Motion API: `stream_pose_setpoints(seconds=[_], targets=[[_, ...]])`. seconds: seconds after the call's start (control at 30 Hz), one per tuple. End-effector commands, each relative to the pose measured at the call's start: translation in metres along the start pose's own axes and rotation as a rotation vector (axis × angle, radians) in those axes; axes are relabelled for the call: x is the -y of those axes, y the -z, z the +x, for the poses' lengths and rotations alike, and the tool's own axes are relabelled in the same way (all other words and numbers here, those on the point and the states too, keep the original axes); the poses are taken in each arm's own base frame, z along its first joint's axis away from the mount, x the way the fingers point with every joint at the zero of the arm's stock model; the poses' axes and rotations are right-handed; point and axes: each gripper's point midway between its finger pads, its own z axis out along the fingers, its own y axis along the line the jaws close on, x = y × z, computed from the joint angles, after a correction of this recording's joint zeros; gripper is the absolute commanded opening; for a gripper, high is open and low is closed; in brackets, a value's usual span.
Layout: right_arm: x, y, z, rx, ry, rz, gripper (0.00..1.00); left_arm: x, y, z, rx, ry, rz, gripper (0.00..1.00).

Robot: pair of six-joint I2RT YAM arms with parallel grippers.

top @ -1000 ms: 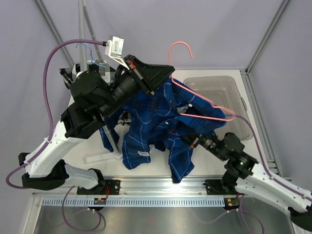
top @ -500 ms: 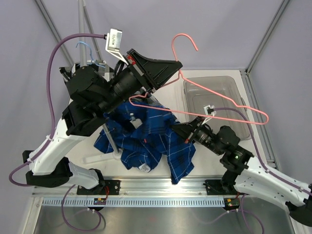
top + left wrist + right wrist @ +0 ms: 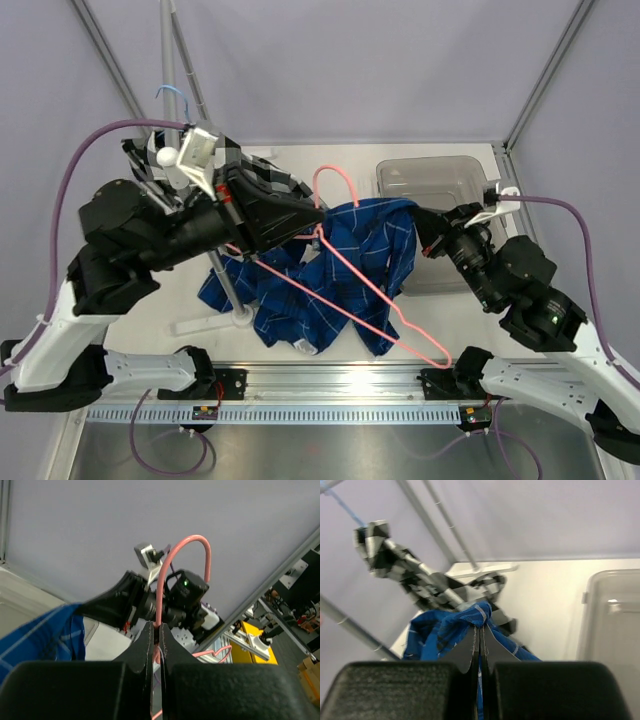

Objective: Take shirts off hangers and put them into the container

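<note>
My left gripper (image 3: 318,220) (image 3: 157,629) is shut on the neck of the pink hanger (image 3: 375,295) (image 3: 186,542), just below its hook. The bare wire triangle slants over the blue plaid shirt (image 3: 320,275) toward the near right. My right gripper (image 3: 418,217) (image 3: 481,626) is shut on a bunched fold of that blue shirt (image 3: 445,630), holding it up beside the container's (image 3: 440,180) (image 3: 615,610) left edge. The rest of the shirt trails onto the table. The black, white and grey checked shirt (image 3: 262,170) (image 3: 420,587) hangs behind my left gripper. A light blue hanger hook (image 3: 168,95) shows on the rack.
The white rack pole (image 3: 170,60) (image 3: 350,622) rises at the back left, its foot (image 3: 240,318) beside the blue shirt. Frame struts (image 3: 545,70) stand at the table's corners. A metal rail (image 3: 330,378) runs along the near edge between the arm bases.
The pink hanger came out of the blue shirt, and my left gripper swung it down over the cloth. My right gripper carried its hold on the shirt up and right toward the container.
</note>
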Motion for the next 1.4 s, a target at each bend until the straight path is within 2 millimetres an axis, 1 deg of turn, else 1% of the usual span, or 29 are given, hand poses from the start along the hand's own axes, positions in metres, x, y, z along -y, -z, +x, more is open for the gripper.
stream_pose_setpoints(seconds=[0.0,0.07,0.13,0.17,0.2,0.23,0.27,0.33,0.37,0.4,0.43,0.47,0.5,0.53,0.57,0.6,0.63,0.67,0.7,0.73,0.8,0.87,0.9,1.07,1.1,1.13,1.2,1.33,1.37], targets=[[0.023,0.009,-0.059,0.134,0.097,0.159,0.0,0.024,0.043,-0.007,-0.007,-0.048,0.068,0.0],[0.018,0.003,-0.077,0.169,0.153,0.169,0.0,0.023,0.047,0.007,-0.049,-0.039,0.084,0.0],[0.003,0.001,-0.124,0.292,0.157,0.152,0.0,0.016,0.049,0.026,-0.1,-0.024,0.084,0.0],[0.0,0.001,-0.14,0.335,0.254,0.155,0.0,0.012,0.05,0.033,-0.116,-0.018,0.078,0.0],[-0.003,0.008,-0.171,0.409,0.251,0.175,0.0,0.008,0.05,0.04,-0.127,-0.014,0.067,0.0],[-0.009,-0.003,-0.183,0.435,0.285,0.192,0.0,0.002,0.05,0.047,-0.137,-0.006,0.048,0.0],[-0.019,0.012,-0.23,0.554,0.315,0.19,0.0,-0.01,0.05,0.062,-0.168,0.005,0.02,0.0],[-0.037,0.003,-0.263,0.665,0.364,0.194,0.0,-0.021,0.05,0.078,-0.205,0.02,-0.011,0.0],[-0.043,0.016,-0.299,0.752,0.449,0.224,0.0,-0.029,0.05,0.093,-0.236,0.031,-0.031,0.0],[-0.046,0.019,-0.316,0.802,0.486,0.248,0.0,-0.034,0.051,0.1,-0.255,0.036,-0.041,0.0],[-0.057,-0.003,-0.321,0.814,0.556,0.267,0.0,-0.041,0.051,0.105,-0.259,0.037,-0.069,0.0],[-0.066,0.021,-0.361,0.919,0.604,0.275,0.0,-0.04,0.055,0.109,-0.26,0.04,-0.068,0.0],[-0.067,0.023,-0.376,0.958,0.645,0.304,0.0,-0.051,0.053,0.122,-0.274,0.042,-0.095,0.0],[-0.076,-0.002,-0.376,0.955,0.721,0.316,0.0,-0.052,0.054,0.128,-0.281,0.043,-0.092,0.0],[-0.085,0.035,-0.414,1.078,0.716,0.311,0.0,-0.053,0.055,0.134,-0.293,0.042,-0.09,0.0],[-0.09,0.0,-0.408,1.059,0.783,0.327,0.0,-0.062,0.058,0.143,-0.313,0.03,-0.12,0.0],[-0.092,0.003,-0.417,1.09,0.819,0.34,0.0,-0.067,0.06,0.147,-0.322,0.026,-0.145,0.0],[-0.098,0.034,-0.439,1.202,0.817,0.327,0.0,-0.073,0.061,0.152,-0.332,0.026,-0.167,0.0],[-0.091,0.023,-0.44,1.214,0.859,0.351,0.0,-0.079,0.061,0.164,-0.358,0.031,-0.177,0.0],[-0.091,0.024,-0.444,1.264,0.816,0.317,0.0,-0.081,0.06,0.17,-0.368,0.036,-0.175,0.0],[-0.09,0.008,-0.442,1.282,0.845,0.273,0.0,-0.08,0.058,0.176,-0.349,0.053,-0.148,0.0],[-0.085,0.008,-0.447,1.334,0.863,0.278,0.0,-0.089,0.059,0.192,-0.374,0.055,-0.159,0.0],[-0.081,-0.008,-0.443,1.337,0.852,0.262,0.0,-0.095,0.06,0.194,-0.376,0.048,-0.184,0.0],[-0.07,0.009,-0.458,1.455,0.819,0.22,0.0,-0.121,0.069,0.21,-0.415,-0.001,-0.29,0.0],[-0.071,0.02,-0.461,1.476,0.808,0.219,0.0,-0.125,0.071,0.213,-0.43,-0.005,-0.307,0.0],[-0.059,-0.01,-0.452,1.411,0.791,0.209,0.0,-0.126,0.072,0.214,-0.43,-0.007,-0.31,0.0],[-0.045,-0.027,-0.446,1.365,0.771,0.214,0.0,-0.124,0.071,0.216,-0.424,0.008,-0.296,0.0],[-0.003,-0.096,-0.414,1.171,0.761,0.283,0.0,-0.12,0.068,0.224,-0.413,0.06,-0.259,0.0],[0.0,-0.098,-0.411,1.151,0.756,0.288,0.0,-0.118,0.069,0.222,-0.398,0.066,-0.252,0.0]])
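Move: The blue shirt, gripped by the right hand, hangs with its middle about 15 cm left of that hand, 3 back and 20 below. The container it is meant for lies some 22 cm ahead, 17 right and 36 below; the checkered shirt is about 19 ahead, 35 left and 20 lower. From the left hand, which holds the pink hanger's neck, the blue shirt's middle is roughly 8 cm ahead, straight in line, 35 below; the rack foot 7 ahead, 19 left, 55 below. The blue shirt, still pinched by the right fingers, is whipped up some 43 cm and about 12 to the right while the fingers tip up roughly 70 degrees and turn clockwise; the hand then swings 10 cm forward, sinking slightly, towards above the container. The pink hanger stays in the left grip, first pulled left and a little back, then lowered about 28 cm as the fingers tip down. ##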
